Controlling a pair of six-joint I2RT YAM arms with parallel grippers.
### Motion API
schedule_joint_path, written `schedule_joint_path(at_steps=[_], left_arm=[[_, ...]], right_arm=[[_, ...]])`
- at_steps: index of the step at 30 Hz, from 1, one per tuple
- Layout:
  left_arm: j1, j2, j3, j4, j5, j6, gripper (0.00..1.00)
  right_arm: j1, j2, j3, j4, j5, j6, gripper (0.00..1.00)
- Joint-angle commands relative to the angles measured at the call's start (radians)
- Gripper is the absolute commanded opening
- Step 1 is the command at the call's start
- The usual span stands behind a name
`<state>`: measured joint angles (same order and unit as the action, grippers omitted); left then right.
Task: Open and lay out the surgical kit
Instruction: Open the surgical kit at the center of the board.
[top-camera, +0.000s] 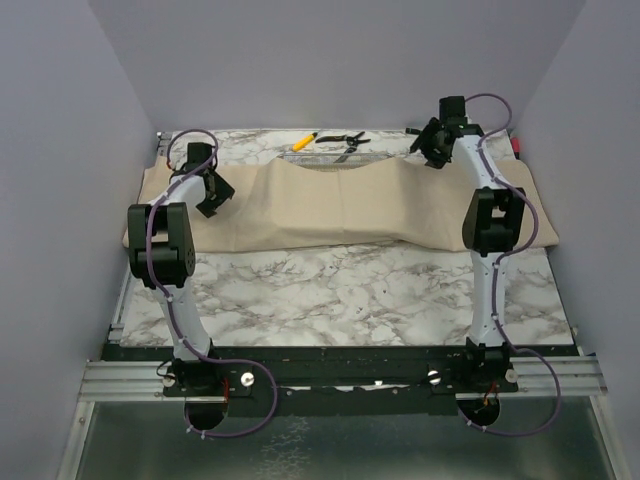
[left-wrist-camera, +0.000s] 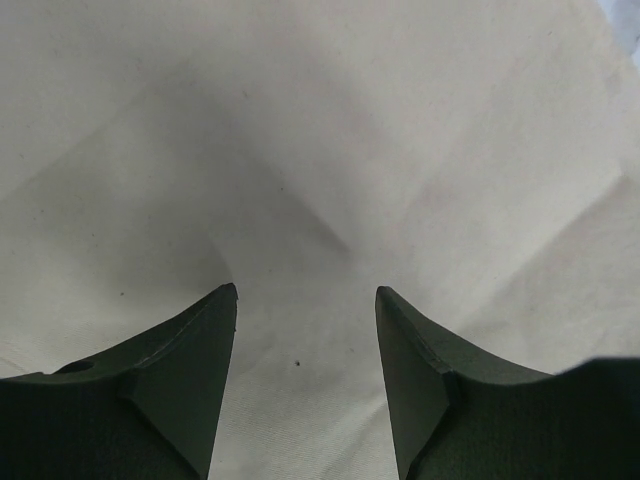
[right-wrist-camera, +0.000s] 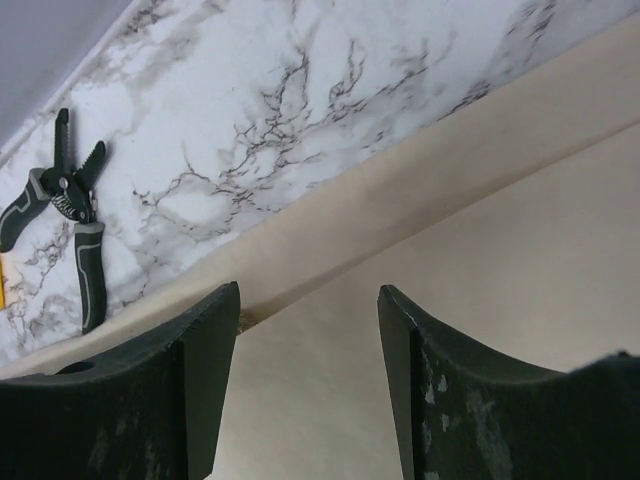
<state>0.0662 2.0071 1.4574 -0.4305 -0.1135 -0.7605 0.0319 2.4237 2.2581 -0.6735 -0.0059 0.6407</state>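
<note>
The kit's beige cloth wrap (top-camera: 340, 210) lies spread in a wide band across the back half of the table. What looks like the clear tray's rim (top-camera: 330, 160) shows in a dip at the cloth's far edge. My left gripper (top-camera: 214, 196) hangs over the left part of the cloth, open, with only creased fabric (left-wrist-camera: 300, 200) between its fingers (left-wrist-camera: 190, 350). At the back right, my right gripper (top-camera: 432, 146) is open over the cloth's folded far edge (right-wrist-camera: 330, 240), holding nothing. Clamps, tweezers and gauze are hidden.
Black-handled pliers (top-camera: 342, 140) (right-wrist-camera: 75, 220) and a yellow pen (top-camera: 305, 141) lie on the marble top behind the cloth. Bare marble table (top-camera: 340, 295) stretches between the cloth and the arm bases. Purple walls close in on the left, back and right.
</note>
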Motion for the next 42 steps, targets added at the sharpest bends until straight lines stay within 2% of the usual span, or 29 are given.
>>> schedule_joint_path(at_steps=[1, 5, 8, 14, 23, 30, 34, 37, 39, 42], left_arm=[[-0.006, 0.008, -0.057, 0.051, 0.011, 0.002, 0.59], [-0.004, -0.001, -0.094, 0.051, -0.018, 0.014, 0.59], [-0.005, -0.005, -0.11, 0.051, -0.025, 0.019, 0.59], [-0.003, -0.007, -0.108, 0.05, -0.034, 0.028, 0.59], [-0.002, -0.002, -0.089, 0.051, -0.041, 0.04, 0.59], [-0.001, -0.007, -0.051, 0.05, -0.011, 0.07, 0.59], [0.0, -0.016, 0.012, 0.051, 0.075, 0.097, 0.6], [0.0, -0.021, 0.066, 0.051, 0.158, 0.092, 0.6], [0.0, -0.021, 0.099, 0.052, 0.191, 0.084, 0.61], [0.0, -0.007, 0.14, 0.055, 0.219, 0.073, 0.61]], right_arm=[[0.035, 0.088, 0.066, -0.024, -0.017, 0.11, 0.61], [0.047, 0.123, 0.079, -0.005, -0.008, 0.113, 0.6], [0.052, 0.154, 0.14, -0.081, 0.04, 0.105, 0.58], [0.054, 0.109, 0.106, -0.161, 0.071, 0.078, 0.49], [0.056, 0.047, 0.075, -0.219, 0.012, 0.046, 0.35], [0.057, -0.033, 0.015, -0.226, 0.011, 0.029, 0.02], [0.063, -0.129, -0.074, -0.228, 0.012, 0.0, 0.01], [0.071, -0.232, -0.202, -0.214, -0.028, -0.036, 0.0], [0.085, -0.324, -0.33, -0.164, -0.024, -0.069, 0.01], [0.12, -0.481, -0.564, 0.004, -0.008, -0.143, 0.01]])
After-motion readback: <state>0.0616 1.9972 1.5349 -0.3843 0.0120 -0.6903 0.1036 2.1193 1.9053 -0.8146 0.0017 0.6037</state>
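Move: The edge of the kit's cloth flap that the right hand goes for lies about 3 cm back and 3 cm left of that hand, some 6 cm below. From the same hand, the metal tray's exposed far rim centres about 27 cm left and 3 cm ahead, the black shears about 25 cm left and 5 cm ahead, and the orange knife about 38 cm left and 6 cm ahead, all somewhat lower. From the left hand, the flap edge lies about 60 cm right and 8 cm ahead, slightly lower. The kit's cloth edge is pinched by the right fingers: the hand drops about 5 cm and slides left, eases back with the wrist steepening some 10 degrees, shuts, then draws the cloth back towards the robot and up. The left hand, still half open, settles slightly onto the cloth, stays there, then lifts and heads forward. ##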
